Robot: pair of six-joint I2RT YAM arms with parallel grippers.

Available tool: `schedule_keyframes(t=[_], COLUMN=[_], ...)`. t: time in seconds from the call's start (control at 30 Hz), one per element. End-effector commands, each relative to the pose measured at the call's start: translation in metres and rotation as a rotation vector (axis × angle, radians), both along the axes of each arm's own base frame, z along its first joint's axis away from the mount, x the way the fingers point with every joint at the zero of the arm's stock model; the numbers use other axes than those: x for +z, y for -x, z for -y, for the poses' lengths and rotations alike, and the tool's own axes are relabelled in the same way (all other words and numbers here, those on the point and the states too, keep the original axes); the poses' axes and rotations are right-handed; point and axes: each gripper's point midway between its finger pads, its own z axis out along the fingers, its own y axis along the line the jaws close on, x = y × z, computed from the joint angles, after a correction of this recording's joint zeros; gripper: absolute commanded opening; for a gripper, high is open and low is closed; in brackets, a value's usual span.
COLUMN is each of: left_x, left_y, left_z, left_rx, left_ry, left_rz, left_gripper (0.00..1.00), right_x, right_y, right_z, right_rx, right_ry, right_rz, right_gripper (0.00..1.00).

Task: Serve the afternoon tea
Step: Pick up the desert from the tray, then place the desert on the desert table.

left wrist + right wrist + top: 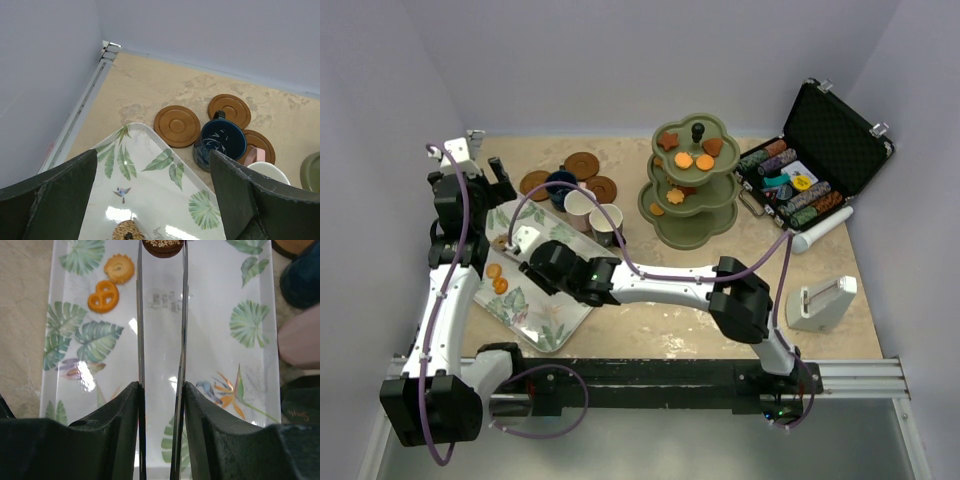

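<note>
My right gripper [161,387] is shut on a pair of thin metal tongs [139,315], whose tips hold a round brown biscuit [161,246] over the leaf-patterned tray [545,312]. Two orange biscuits [119,268] [103,296] lie on the tray to their left. My left gripper [155,200] hangs open over the tray's far end, empty. Beyond it stand the navy cup [220,142] and three brown saucers [177,126]. The pinkish cup [579,210] and cream cup [604,226] stand by the tray. The olive-green stand [692,190] carries several biscuits.
An open black case of poker chips [810,170] sits at the back right with a white roll [820,232] in front of it. A white holder [820,305] stands near the right edge. Walls close in on the left and back.
</note>
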Motion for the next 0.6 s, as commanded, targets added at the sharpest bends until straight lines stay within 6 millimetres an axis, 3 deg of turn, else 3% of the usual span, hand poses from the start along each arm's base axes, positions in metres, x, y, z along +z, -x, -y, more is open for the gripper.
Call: schedule_keyframes(t=[0.0,0.17,0.4,0.57], left_x=[0.021,0.019,0.02,0.019], left_y=[0.001,0.001,0.002,0.004], left_z=[-0.011,-0.012,-0.016,-0.023], left_rx=[0.049,0.051,0.072,0.109], left_ry=[0.001,-0.001,-0.005,-0.016], left_rz=[0.062,0.057,0.058,0.053], left_gripper=[0.98,0.98,0.98,0.98], right_x=[0.028,0.051,0.059,0.071], right_y=[-0.001,0.004,0.002,-0.01], right_z=[0.023,0.044,0.084,0.126], right_rx=[-0.071,-0.093,-0.181,-0.296], right_ry=[-0.065,-0.103,-0.079,-0.071], right_rz=[0.009,0.004,-0.015,-0.025], right_gripper=[0.24,0.24,0.24,0.24])
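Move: Some 37 cm to the right and 18 cm ahead of the right hand, its middle a little below hand height, stands the green tiered stand. The round dessert already in the tongs sits about 8 cm ahead, 8 cm left and 6 cm down. The dark green mug is about 17 cm right and 15 cm ahead, the pink mug 10 cm right and 21 cm ahead. From the left hand the stand lies roughly 45 cm right, 4 cm ahead. Carrying the round dessert in the tongs, the right hand sweeps about 9 cm to the right across the tray, towards the mugs and the green stand. It dips a touch first, then climbs to end some 5 cm higher, turning roughly 10 degrees clockwise while the gripper keeps its hold on the tongs. ##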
